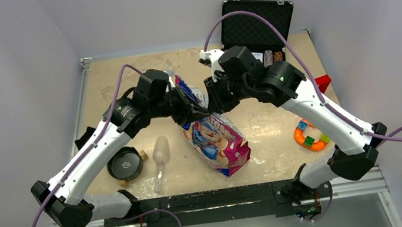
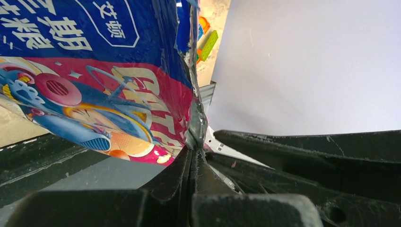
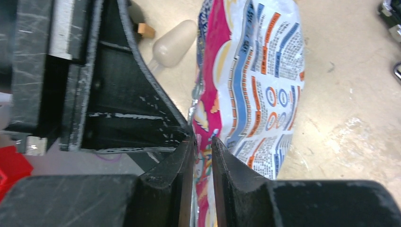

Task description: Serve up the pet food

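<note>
The pet food bag (image 1: 217, 138), pink and blue with a cartoon print, lies mid-table with its top end raised. The kibble is hidden inside it. My left gripper (image 1: 194, 112) is shut on the crumpled top edge of the bag, as seen in the left wrist view (image 2: 197, 147), with the bag's front (image 2: 94, 71) to the left of it. My right gripper (image 1: 212, 103) reaches the same top end from the other side. In the right wrist view the gripper (image 3: 202, 142) is partly open around the bag's seam, and the printed back of the bag (image 3: 265, 80) hangs beyond it.
A black bowl (image 1: 125, 164) sits at front left, with a clear plastic scoop (image 1: 159, 155) lying beside it; the scoop also shows in the right wrist view (image 3: 174, 42). An open black case (image 1: 257, 22) with poker chips stands at the back. A colourful toy ring (image 1: 310, 134) and a red block (image 1: 323, 81) lie at right.
</note>
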`<action>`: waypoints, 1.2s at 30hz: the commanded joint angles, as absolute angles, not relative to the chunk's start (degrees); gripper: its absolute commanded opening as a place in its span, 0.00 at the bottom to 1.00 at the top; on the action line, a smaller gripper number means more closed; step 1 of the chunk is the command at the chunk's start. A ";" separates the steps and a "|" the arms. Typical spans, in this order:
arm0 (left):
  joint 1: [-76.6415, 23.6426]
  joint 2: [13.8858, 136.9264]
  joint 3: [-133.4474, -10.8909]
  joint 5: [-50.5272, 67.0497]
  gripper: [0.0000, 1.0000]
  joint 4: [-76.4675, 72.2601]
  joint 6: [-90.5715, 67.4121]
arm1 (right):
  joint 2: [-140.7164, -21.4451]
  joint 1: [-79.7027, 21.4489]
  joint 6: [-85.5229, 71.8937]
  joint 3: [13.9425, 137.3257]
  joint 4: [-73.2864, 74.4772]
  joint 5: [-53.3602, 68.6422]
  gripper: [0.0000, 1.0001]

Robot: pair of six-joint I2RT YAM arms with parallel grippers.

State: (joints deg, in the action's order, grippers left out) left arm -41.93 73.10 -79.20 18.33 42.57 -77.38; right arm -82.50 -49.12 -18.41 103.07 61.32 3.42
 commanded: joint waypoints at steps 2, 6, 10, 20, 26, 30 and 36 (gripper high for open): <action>-41.75 74.79 -84.31 16.64 0.00 50.96 -75.58 | -81.98 -49.73 -15.99 104.15 63.02 -1.73 0.23; -41.82 76.29 -86.47 17.32 0.00 53.15 -75.42 | -81.83 -50.29 -15.69 103.01 62.39 -0.41 0.23; -41.75 77.02 -87.58 17.47 0.00 53.34 -75.54 | -81.96 -50.86 -15.11 102.57 62.50 -0.27 0.22; -41.75 76.92 -87.65 16.83 0.00 52.80 -74.95 | -81.74 -50.98 -15.83 100.96 62.89 -4.06 0.11; -41.77 76.99 -87.62 15.93 0.00 54.49 -74.84 | -82.46 -51.05 -14.92 101.35 64.65 -10.43 0.14; -41.76 76.84 -87.48 15.16 0.00 55.54 -74.88 | -81.87 -51.60 -14.68 100.25 65.40 -15.68 0.00; -41.64 76.43 -86.31 15.68 0.00 53.48 -75.42 | -79.71 -51.98 -16.12 97.83 62.62 -12.48 0.00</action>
State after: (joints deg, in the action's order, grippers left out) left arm -41.98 77.03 -85.93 16.99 52.51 -76.86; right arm -81.71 -52.12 -16.38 99.96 61.95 -10.15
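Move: The bag's rim lies at the right hand's slightly open fingertips, about 1 cm below its hand point. The bag's body hangs beneath, its middle some 14 cm lower and 5 cm back. From the same hand, the scoop lies about 20 cm to the left and 5 cm back, and the paw-print bowl about 33 cm left and 3 cm back, both some 28 cm below. The left hand already pinches that rim, level with it, at its fingertips. While the left hand keeps its pinch on the rim and stays nearly in place, the right hand first eases down about 1 cm at the bag's mouth with its fingers still slightly parted. It then shuts them on the rim of the white-printed back panel and draws that edge away from the left hand, about 2 cm to the right with some 1.5 cm forward and a further 1 cm down, turning roughly 10 degrees so that its left side dips. ##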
